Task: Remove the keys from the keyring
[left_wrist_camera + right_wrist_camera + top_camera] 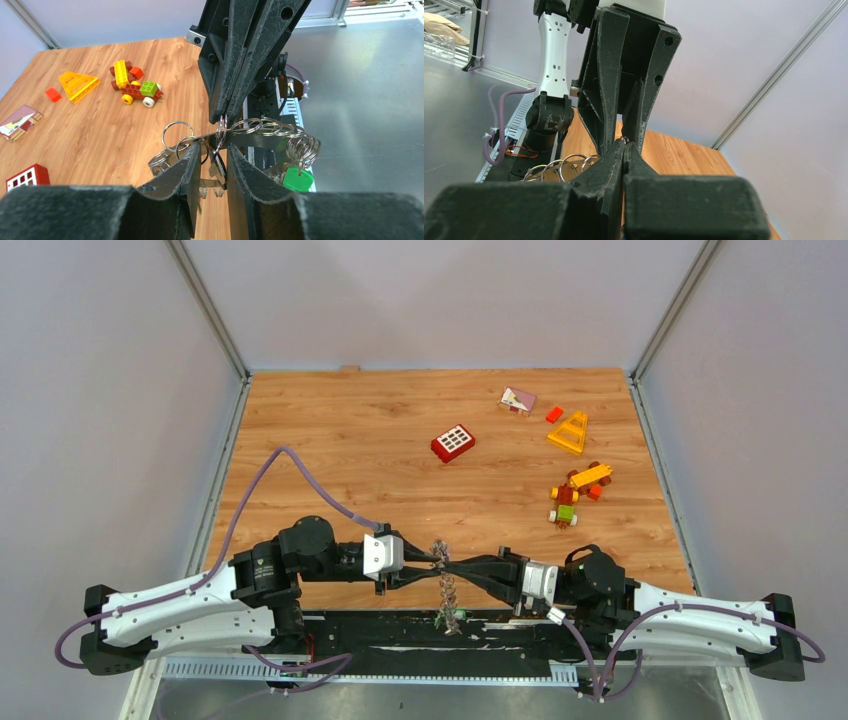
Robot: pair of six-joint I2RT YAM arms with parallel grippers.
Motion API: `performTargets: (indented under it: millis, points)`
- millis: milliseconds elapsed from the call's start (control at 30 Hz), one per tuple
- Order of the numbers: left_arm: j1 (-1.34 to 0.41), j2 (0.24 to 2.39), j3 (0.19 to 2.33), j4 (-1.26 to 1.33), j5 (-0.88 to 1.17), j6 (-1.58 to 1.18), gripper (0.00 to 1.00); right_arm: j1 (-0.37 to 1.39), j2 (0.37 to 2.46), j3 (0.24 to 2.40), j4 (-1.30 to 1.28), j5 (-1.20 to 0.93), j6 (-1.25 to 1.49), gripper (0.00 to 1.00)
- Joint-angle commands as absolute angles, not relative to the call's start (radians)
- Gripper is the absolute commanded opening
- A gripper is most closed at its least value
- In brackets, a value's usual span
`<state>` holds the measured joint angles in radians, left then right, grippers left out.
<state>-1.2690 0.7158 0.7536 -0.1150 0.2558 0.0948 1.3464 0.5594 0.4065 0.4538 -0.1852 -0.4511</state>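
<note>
The keyring hangs as a chain of silver rings and keys between the two grippers, above the table's near edge. My right gripper is shut on one ring of it; in the left wrist view it comes down from above and pinches that ring. My left gripper faces it, jaws apart. A silver key dangles in the gap, clamped by neither finger. Several small rings string off to the right, ending in a green-headed key. In the right wrist view the shut fingertips hide the pinched ring; more rings show to their left.
Toy bricks lie at the middle and right of the wooden table: a red window brick, a yellow triangle, a small brick car and a pink-and-white piece. A black base strip runs under the hanging keys. Grey walls enclose the table.
</note>
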Motion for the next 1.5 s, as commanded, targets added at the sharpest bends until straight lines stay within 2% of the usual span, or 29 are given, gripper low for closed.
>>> performTargets:
  millis: [0, 333, 600, 800, 933, 1467]
  points:
    - [-1.269, 0.72, 0.765, -0.126, 0.258, 0.095, 0.33, 1.346, 0.531, 0.426, 0.557, -0.176, -0.459, 0.0]
    - [-1.269, 0.719, 0.764, -0.128, 0.255, 0.097, 0.33, 1.345, 0.53, 0.423, 0.559, -0.178, -0.454, 0.0]
    - [-1.269, 0.723, 0.765, -0.132, 0.255, 0.1, 0.18, 1.345, 0.526, 0.42, 0.558, -0.177, -0.453, 0.0]
    - [-1.269, 0.725, 0.767, -0.144, 0.254, 0.102, 0.13, 1.347, 0.519, 0.419, 0.558, -0.171, -0.454, 0.0]
    - [-1.27, 0.732, 0.786, -0.182, 0.248, 0.125, 0.0, 1.346, 0.513, 0.414, 0.557, -0.167, -0.451, 0.0]
    - [-1.27, 0.786, 1.015, -0.539, 0.109, 0.311, 0.0, 1.344, 0.472, 0.397, 0.496, -0.138, -0.433, 0.0]
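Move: Between the left hand's open finger pads, roughly 1 cm to the right, hangs the key on its small ring; from the right fingertips, which already pinch that ring, it is level fore and aft, some 2 cm below and 1 cm left. The band's green key tag lies about 6 cm back, 2 cm right and 4 cm below the left hand; the band's front rings are about 4 cm ahead, level sideways and 1 cm below. Closing on the key, the left fingers go from about a third open to nearly shut while the hand stays put. Then the left hand eases about 1 cm forward and a little left, ending slightly higher, its fingertips tilting down some 10 degrees; the right hand keeps its pinch on the ring and draws about 1 cm to the right, away from it, sinking slightly. ##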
